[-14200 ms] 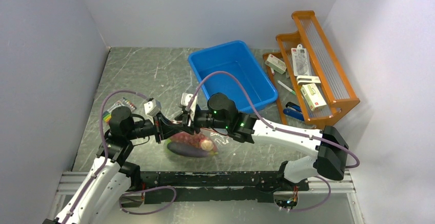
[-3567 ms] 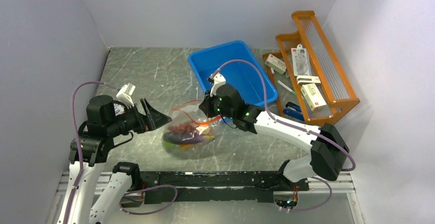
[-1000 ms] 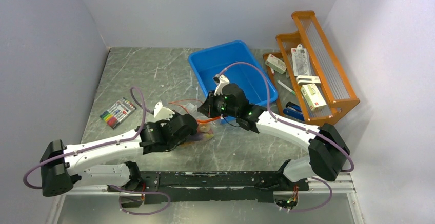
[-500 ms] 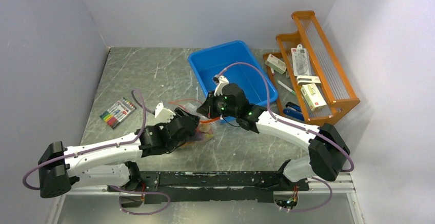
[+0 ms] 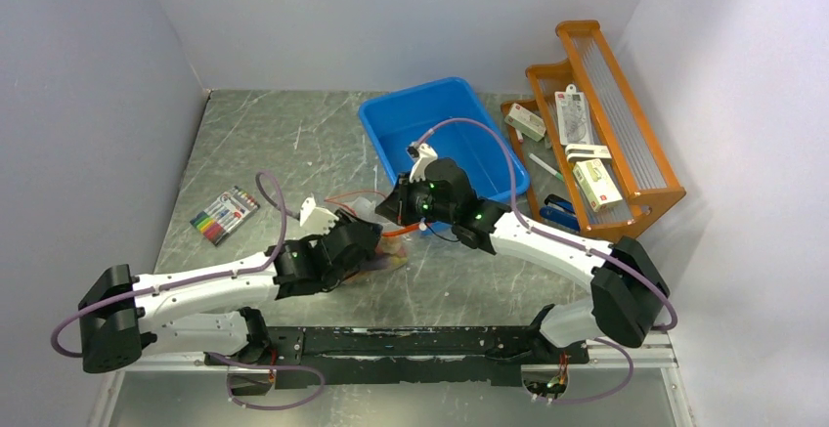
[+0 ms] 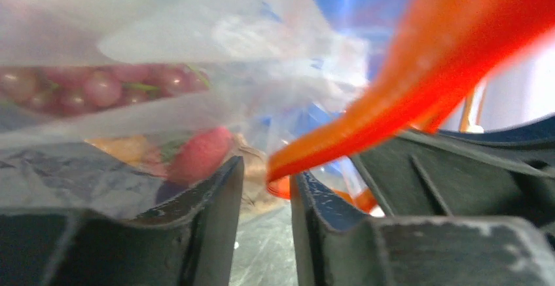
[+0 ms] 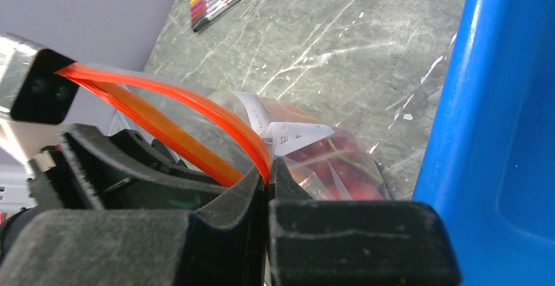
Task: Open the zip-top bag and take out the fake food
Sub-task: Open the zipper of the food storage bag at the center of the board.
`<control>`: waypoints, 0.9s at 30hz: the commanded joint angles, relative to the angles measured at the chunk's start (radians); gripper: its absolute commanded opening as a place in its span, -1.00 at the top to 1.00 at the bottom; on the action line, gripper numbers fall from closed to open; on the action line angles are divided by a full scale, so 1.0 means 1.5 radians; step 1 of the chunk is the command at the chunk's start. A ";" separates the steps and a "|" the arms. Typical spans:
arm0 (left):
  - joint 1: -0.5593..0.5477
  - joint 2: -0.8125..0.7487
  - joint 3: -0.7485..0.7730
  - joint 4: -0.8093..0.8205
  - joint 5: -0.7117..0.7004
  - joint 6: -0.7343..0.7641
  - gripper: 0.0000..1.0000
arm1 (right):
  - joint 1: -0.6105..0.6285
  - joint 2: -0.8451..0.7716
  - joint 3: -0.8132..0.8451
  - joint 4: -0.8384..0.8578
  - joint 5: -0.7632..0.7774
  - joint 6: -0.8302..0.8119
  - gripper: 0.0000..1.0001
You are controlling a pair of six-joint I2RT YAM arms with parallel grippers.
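The zip-top bag point(image 5: 383, 254) lies crumpled mid-table with its red-orange zip strip point(image 7: 196, 106) pulled apart into a loop. My right gripper point(image 7: 268, 171) is shut on one end of that strip, beside the blue bin. My left gripper point(image 6: 267, 175) is pushed into the bag's mouth from the left. It is open, with bare table showing through a narrow gap between its fingers point(image 6: 209, 220). The strip's end point(image 6: 419, 83) hangs just above the gap. The fake food is inside the plastic: dark red grapes point(image 6: 98, 86), a pink-red piece point(image 6: 196, 155) and an orange piece point(image 6: 121, 148).
A blue bin point(image 5: 445, 129) stands just behind the right gripper point(image 5: 396, 214); its wall point(image 7: 504, 103) fills the right of the right wrist view. A pack of coloured markers point(image 5: 225, 214) lies at the left. An orange rack point(image 5: 606, 124) with small boxes stands at the right.
My left gripper has gone from shut to open and has nudged slightly rightward into the bag's mouth. The right gripper has moved and closed on the strip.
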 commanded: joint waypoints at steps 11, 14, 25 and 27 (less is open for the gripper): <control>-0.004 -0.008 0.111 -0.169 -0.064 0.033 0.85 | 0.000 -0.033 -0.009 -0.013 -0.018 -0.018 0.99; -0.004 -0.029 0.170 -0.256 -0.055 0.094 0.86 | 0.000 -0.019 -0.004 -0.013 -0.050 -0.013 0.99; -0.004 -0.173 0.274 -0.464 0.010 0.277 0.86 | 0.031 0.091 -0.044 0.296 -0.293 0.228 1.00; -0.004 -0.193 0.287 -0.478 0.032 0.306 0.86 | 0.050 0.118 -0.032 0.310 -0.296 0.242 1.00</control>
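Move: The orange zipper edge that the left fingers will shut on runs between their open tips, about 1 cm ahead and 1 cm lower; it lies some 3 cm back, 2 cm left and 3 cm below the right hand, which already holds the zipper. From the left hand, the fake food is about 4 cm back, 4 cm left and 11 cm down, and the blue tray some 20 cm ahead, 14 cm right, 14 cm down. Left fingers pinch the zipper edge, hauling it about 10 cm up and left; right keeps hold, following back-left. ##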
